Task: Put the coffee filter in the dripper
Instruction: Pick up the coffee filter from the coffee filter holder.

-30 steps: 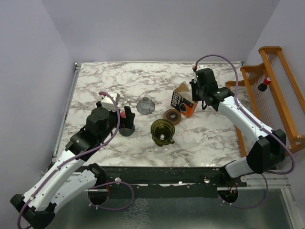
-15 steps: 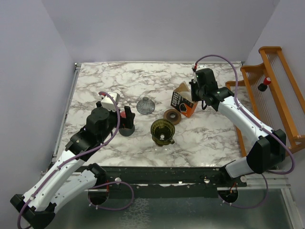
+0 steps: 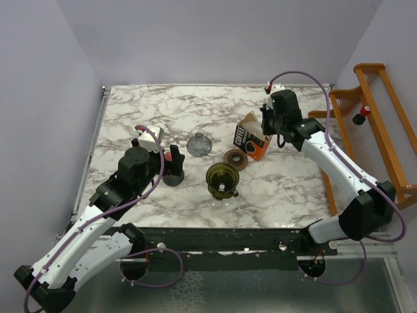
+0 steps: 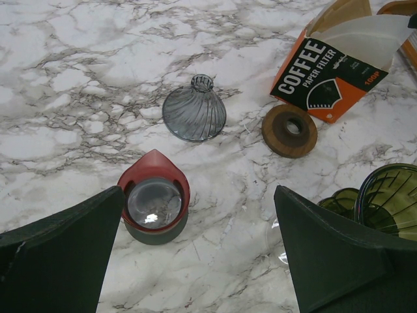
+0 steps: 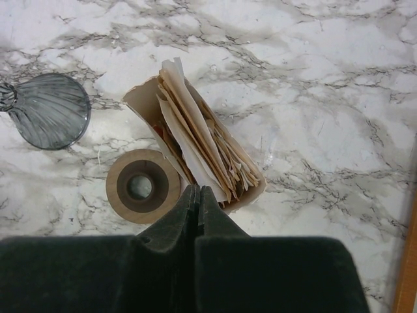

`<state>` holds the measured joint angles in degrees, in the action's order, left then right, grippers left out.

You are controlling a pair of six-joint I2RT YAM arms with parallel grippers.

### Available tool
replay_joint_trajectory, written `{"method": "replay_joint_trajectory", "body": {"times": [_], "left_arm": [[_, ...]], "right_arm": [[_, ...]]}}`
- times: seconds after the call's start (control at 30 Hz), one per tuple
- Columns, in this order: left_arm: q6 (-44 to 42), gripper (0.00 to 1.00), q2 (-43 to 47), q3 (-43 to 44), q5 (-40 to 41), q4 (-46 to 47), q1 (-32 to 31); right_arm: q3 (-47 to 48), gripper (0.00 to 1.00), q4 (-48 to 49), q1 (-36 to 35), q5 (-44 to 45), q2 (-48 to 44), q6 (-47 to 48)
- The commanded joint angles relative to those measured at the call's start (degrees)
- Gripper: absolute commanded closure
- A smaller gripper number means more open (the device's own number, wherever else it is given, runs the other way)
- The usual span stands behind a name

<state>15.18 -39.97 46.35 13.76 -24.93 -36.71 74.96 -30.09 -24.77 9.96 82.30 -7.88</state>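
Note:
The brown-and-orange COFFEE carton leans open on the marble, packed with paper filters. My right gripper hangs over its mouth. Its jaws are pressed together on the top edge of one white coffee filter that still stands among the others. The olive-green glass dripper sits mouth-up nearer the arms, with its rim in the left wrist view. My left gripper stands wide open and holds nothing, well above the table to the left of the dripper.
A grey ribbed glass cone rests mouth-down, and a wooden ring lies beside the carton. A red-rimmed black cup stands just ahead of my left fingers. An orange wooden rack lines the right table edge.
The right jaws closed the last bit, then the right wrist rose slightly over the carton. The left arm and the objects on the table have not moved.

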Motion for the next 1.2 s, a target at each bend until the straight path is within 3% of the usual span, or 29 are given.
{"method": "replay_joint_trajectory", "body": {"times": [0.0,0.7,1.17], "left_arm": [[-0.5,0.01,0.51,-0.52,1.0,0.5,0.34],[-0.07,0.01,-0.15,-0.55,0.2,0.49,0.34],[3.89,0.01,-4.18,6.89,-6.18,3.14,0.33]], "right_arm": [[2.07,0.99,-1.67,0.25,-1.08,-1.13,0.06],[8.75,0.99,-3.75,0.25,-7.39,-6.19,-0.94],[14.01,0.99,-1.17,0.25,-23.67,-9.08,-5.3]]}}
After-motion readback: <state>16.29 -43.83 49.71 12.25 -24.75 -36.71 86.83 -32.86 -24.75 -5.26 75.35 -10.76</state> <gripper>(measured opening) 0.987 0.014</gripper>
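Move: Some 17 cm back and 13 cm to the left of the right hand, slightly lower, stands the green dripper. This hand already pinches a white coffee filter still in the filter box, whose middle is about 8 cm below, 1 cm ahead and 2 cm left. The wooden ring lies about 8 cm left, 4 cm back and 14 cm down. From the left hand the dripper is roughly 16 cm right, 6 cm back and 6 cm down. Drawing the pinched filter up out of the box, the right hand climbs about 13 cm, almost straight at first, then swinging some 4 cm left and 3 cm back as it keeps rising. The fingers stay shut on the paper while the wrist turns about 20 degrees in all: left side rising, fingertips tipping up and swinging counter-clockwise. ##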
